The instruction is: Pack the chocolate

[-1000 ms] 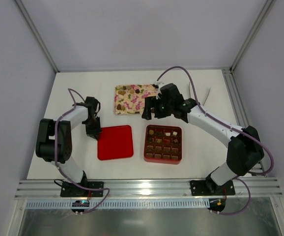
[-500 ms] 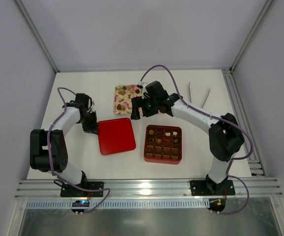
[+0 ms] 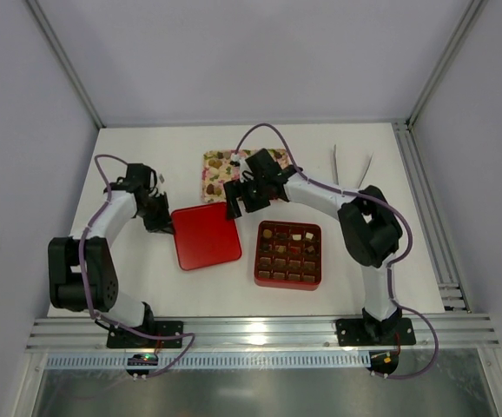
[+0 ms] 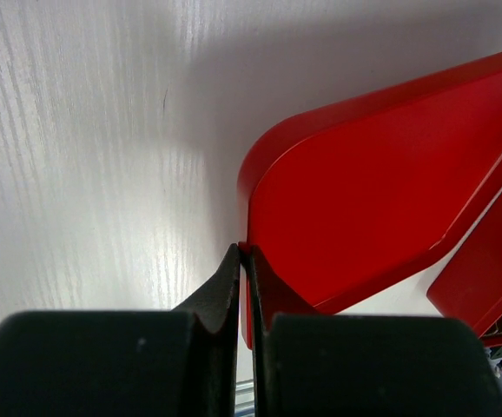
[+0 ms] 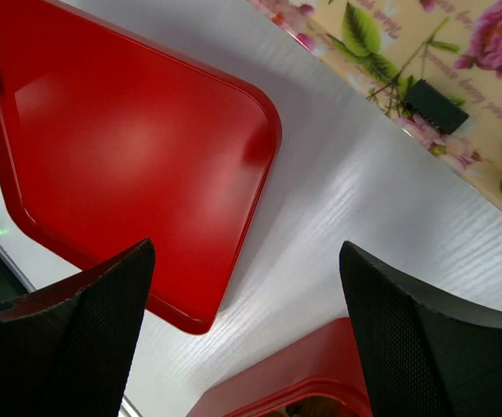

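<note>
Several chocolate pieces (image 3: 287,235) sit in cells of the red box with the brown grid insert (image 3: 288,280). More chocolate (image 3: 225,159) lies on the floral tray (image 3: 219,184); one dark piece (image 5: 431,106) shows in the right wrist view. My left gripper (image 3: 161,219) is shut on the left edge of the flat red lid (image 3: 206,236), and the pinched rim shows in the left wrist view (image 4: 244,250). My right gripper (image 3: 240,201) is open and empty (image 5: 247,252) above the table, between the lid (image 5: 121,148), the tray (image 5: 425,52) and the box (image 5: 294,373).
Two thin white sticks (image 3: 337,162) lie at the back right of the white table. The box's corner (image 4: 485,269) shows beyond the lid in the left wrist view. A metal rail (image 3: 260,330) runs along the near edge.
My left gripper has moved up and slightly back with the lid, which turned a little. My right gripper has moved left, from by the box's far edge to the lid's far right corner.
</note>
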`<state>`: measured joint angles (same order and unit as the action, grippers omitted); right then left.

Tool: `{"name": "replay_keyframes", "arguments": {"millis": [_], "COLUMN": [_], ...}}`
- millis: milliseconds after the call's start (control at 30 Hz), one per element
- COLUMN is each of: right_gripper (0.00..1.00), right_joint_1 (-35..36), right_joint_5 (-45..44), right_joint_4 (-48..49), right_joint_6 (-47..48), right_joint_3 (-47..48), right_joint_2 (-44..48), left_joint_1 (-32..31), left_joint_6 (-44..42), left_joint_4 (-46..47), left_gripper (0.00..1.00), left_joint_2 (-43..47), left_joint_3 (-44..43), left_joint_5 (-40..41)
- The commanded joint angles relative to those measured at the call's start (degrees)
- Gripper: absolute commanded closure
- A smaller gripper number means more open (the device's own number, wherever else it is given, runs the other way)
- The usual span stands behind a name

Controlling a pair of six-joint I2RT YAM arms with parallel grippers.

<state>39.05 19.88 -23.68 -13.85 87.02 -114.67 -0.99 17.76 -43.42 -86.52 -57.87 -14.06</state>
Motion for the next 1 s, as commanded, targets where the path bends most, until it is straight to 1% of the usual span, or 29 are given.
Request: {"name": "replay_keyframes", "arguments": {"millis": [0,233,500,533,567,633,667,767,833,867,967], "right_gripper": [0.13,0.13,0.17,0.19,0.21,0.25,0.31,0.4,0.44,0.48,0.52], "right_joint_1": [0.33,0.24,0.06,-0.2,-0.29,-0.46,-0.64,-1.25,-1.43,-1.52,-1.61], "right_joint_5": [3.85,6.48,12.02,13.77,14.74,16.41,18.16,21.5,23.09,24.32,25.73], "right_joint_4": [3.81,7.95,14.45,16.02,16.91,19.53,20.16,23.32,27.35,28.33,30.62], "right_joint_6": [1.02,-0.39,-3.99,-4.69,-6.35,-7.68,-8.38,-11.28,-14.01,-15.06,-18.31], "right_joint_3": [1.92,1.31,0.25,-0.18,-0.62,-2.02,-2.47,-5.01,-7.12,-7.65,-9.15], "right_joint_2": [-1.52,-4.59,-5.74,-5.48,-5.3,-4.6,-3.9,-1.71,-0.56,0.58,2.17], "left_joint_1": [0.47,0.82,0.73,0.99,2.65,2.93,3.1,3.28,3.28,3.37,3.37], "left_joint_6": [0.35,0.52,0.96,1.05,1.14,1.4,1.49,1.75,1.84,1.93,2.89], "left_joint_4": [1.49,1.49,1.76,1.76,1.93,2.11,2.11,2.37,2.64,2.81,3.86], "left_gripper": [1.0,1.0,1.0,1.0,1.0,1.0,1.0,1.0,1.0,1.0,1.0], "left_joint_2": [2.59,3.9,4.08,4.43,4.43,4.52,4.52,4.43,4.43,4.52,4.61], "left_joint_3": [-1.46,-1.55,-1.55,-1.72,-1.64,-1.81,-2.07,-2.51,-2.51,-2.43,-2.25], "left_joint_5": [-2.81,-3.78,-6.06,-6.32,-6.59,-7.99,-8.34,-9.22,-10.01,-10.28,-11.85]}}
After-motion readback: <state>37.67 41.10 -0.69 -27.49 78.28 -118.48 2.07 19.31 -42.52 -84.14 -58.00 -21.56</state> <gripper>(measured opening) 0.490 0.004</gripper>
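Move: The red lid hangs from the left fingers, its middle about 8 cm to that hand's right, 2 cm back and 1 cm below. From the wide-open right hand, the lid's middle is some 7 cm left, 8 cm back and 3 cm below. The chocolate box stands about 14 cm right and 12 cm back of the right hand, the flowered tray about 10 cm ahead and 3 cm right, both 6 to 8 cm lower. The right hand slips over the lid's right rim near its far corner: it dips some 3 cm while drifting left, then climbs back about 2 cm, ending roughly 4 cm farther left and 2.5 cm back, with its left side rolled up some 20 degrees, its fingers tipped further back, and the opening narrowed to about half around the rim. The left hand keeps its pinch on the lid's left rim and lifts it about 2 cm, rolling its right side up a little. ##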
